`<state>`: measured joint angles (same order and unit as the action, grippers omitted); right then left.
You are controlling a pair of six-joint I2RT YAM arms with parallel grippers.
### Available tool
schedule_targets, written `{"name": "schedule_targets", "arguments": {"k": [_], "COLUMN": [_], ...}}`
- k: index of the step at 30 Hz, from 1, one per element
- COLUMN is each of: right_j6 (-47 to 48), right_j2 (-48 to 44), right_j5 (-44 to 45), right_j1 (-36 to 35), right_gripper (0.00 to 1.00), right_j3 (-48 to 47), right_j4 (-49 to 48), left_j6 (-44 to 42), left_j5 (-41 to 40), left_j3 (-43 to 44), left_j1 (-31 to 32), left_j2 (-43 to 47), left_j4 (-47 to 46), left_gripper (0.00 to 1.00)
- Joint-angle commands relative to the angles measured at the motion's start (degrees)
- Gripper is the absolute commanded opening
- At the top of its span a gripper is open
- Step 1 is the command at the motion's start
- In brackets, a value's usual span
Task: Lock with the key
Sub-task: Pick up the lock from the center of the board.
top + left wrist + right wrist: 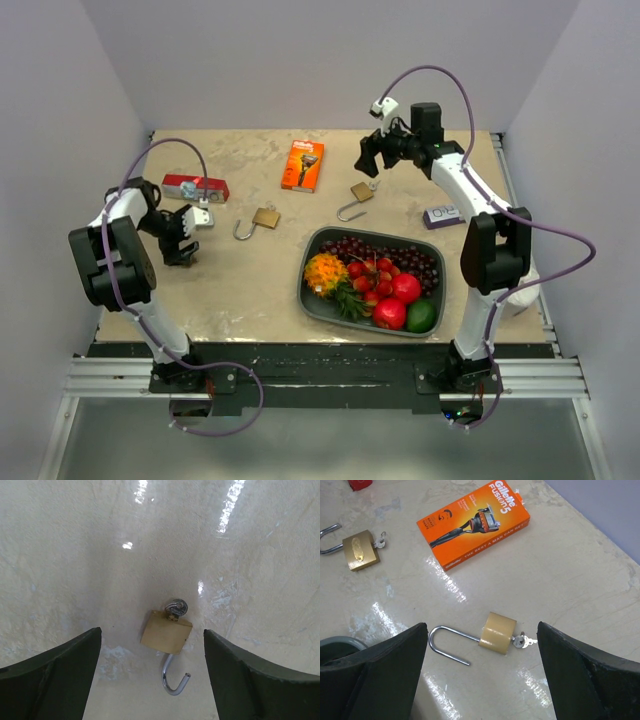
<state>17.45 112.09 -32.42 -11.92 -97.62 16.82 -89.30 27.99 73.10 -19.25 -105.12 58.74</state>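
Note:
Three brass padlocks lie on the table with their shackles swung open and a key in each. The left padlock has its key at the far end and its shackle towards my left gripper. That gripper is open and low over the table, with nothing held. The right padlock lies on its side with its key pointing right and its shackle pointing left. My right gripper hangs open above it and holds nothing.
An orange razor box lies at the back centre. A red packet is near the left arm. A grey tray of fruit sits in front of the right padlock. A small purple and white item lies by the right arm.

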Motion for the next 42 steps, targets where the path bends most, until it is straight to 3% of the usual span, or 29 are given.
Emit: {"name": "schedule_targets", "arguments": {"k": [1, 20, 23, 24, 26, 33, 38, 42], "right_j6": [0.48, -1.02, -1.02, -1.02, -0.67, 2.14, 7.32, 13.82], "right_j2": [-2.67, -1.88, -2.4, -2.58, -3.19, -5.83, -10.12, -16.81], "right_j5": [-0.27, 0.43, 0.26, 0.17, -0.36, -2.99, -7.64, -13.97], "right_j1": [0.06, 0.06, -0.03, -0.03, -0.03, -1.61, -3.81, -6.52], "right_gripper": [0.93, 0.93, 0.93, 0.93, 0.92, 0.91, 0.89, 0.87], "right_j3": [-1.43, -3.36, -2.84, -2.57, -1.7, 1.29, 5.68, 14.55], "right_j4": [0.06, 1.11, 0.85, 0.59, -0.03, -2.14, -4.33, -12.3], "left_j6": [-4.66, -10.11, -9.93, -10.02, -10.11, 0.94, 9.55, 15.37], "left_j5": [-0.39, -1.09, -1.01, -1.09, 0.13, 6.37, 14.17, 21.13], "left_j3": [-1.56, -7.44, -8.67, -8.94, -8.77, -3.06, 2.99, 8.01], "left_j1": [-0.71, -0.88, -0.88, -0.88, -0.71, 5.61, 11.14, 14.32], "left_j2": [0.36, -1.75, -1.49, -1.32, -0.18, 2.28, 3.26, 3.17], "left_j4": [-2.4, -6.27, -6.27, -6.1, -5.57, -2.05, 1.54, 6.9], "left_gripper": [0.86, 0.76, 0.62, 0.51, 0.41, 0.03, 0.0, 0.0]}}
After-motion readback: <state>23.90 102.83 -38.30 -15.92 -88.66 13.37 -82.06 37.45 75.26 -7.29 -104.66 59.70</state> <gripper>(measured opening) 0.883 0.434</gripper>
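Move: The small lock with its key lies almost in the left hand's grasp: about 1 cm back, level sideways, some 3 cm below. The larger open lock's body is about 18 cm to the left hand's right and 11 cm ahead; the red box stands about 19 cm straight ahead, both roughly 2 to 3 cm below it. From the right hand the small lock is some 43 cm left, 21 cm back and 19 cm below. Sinking about 2.5 cm and easing back a centimetre, the left hand brings its open fingers down around the small lock, then pinches its brass body. It then swings about 9 cm right towards the larger lock while rising some 4 cm, keeping its grip. Late on, the right hand, fingers open, draws back, left and up about 6 cm in all, turning slightly counter-clockwise. ##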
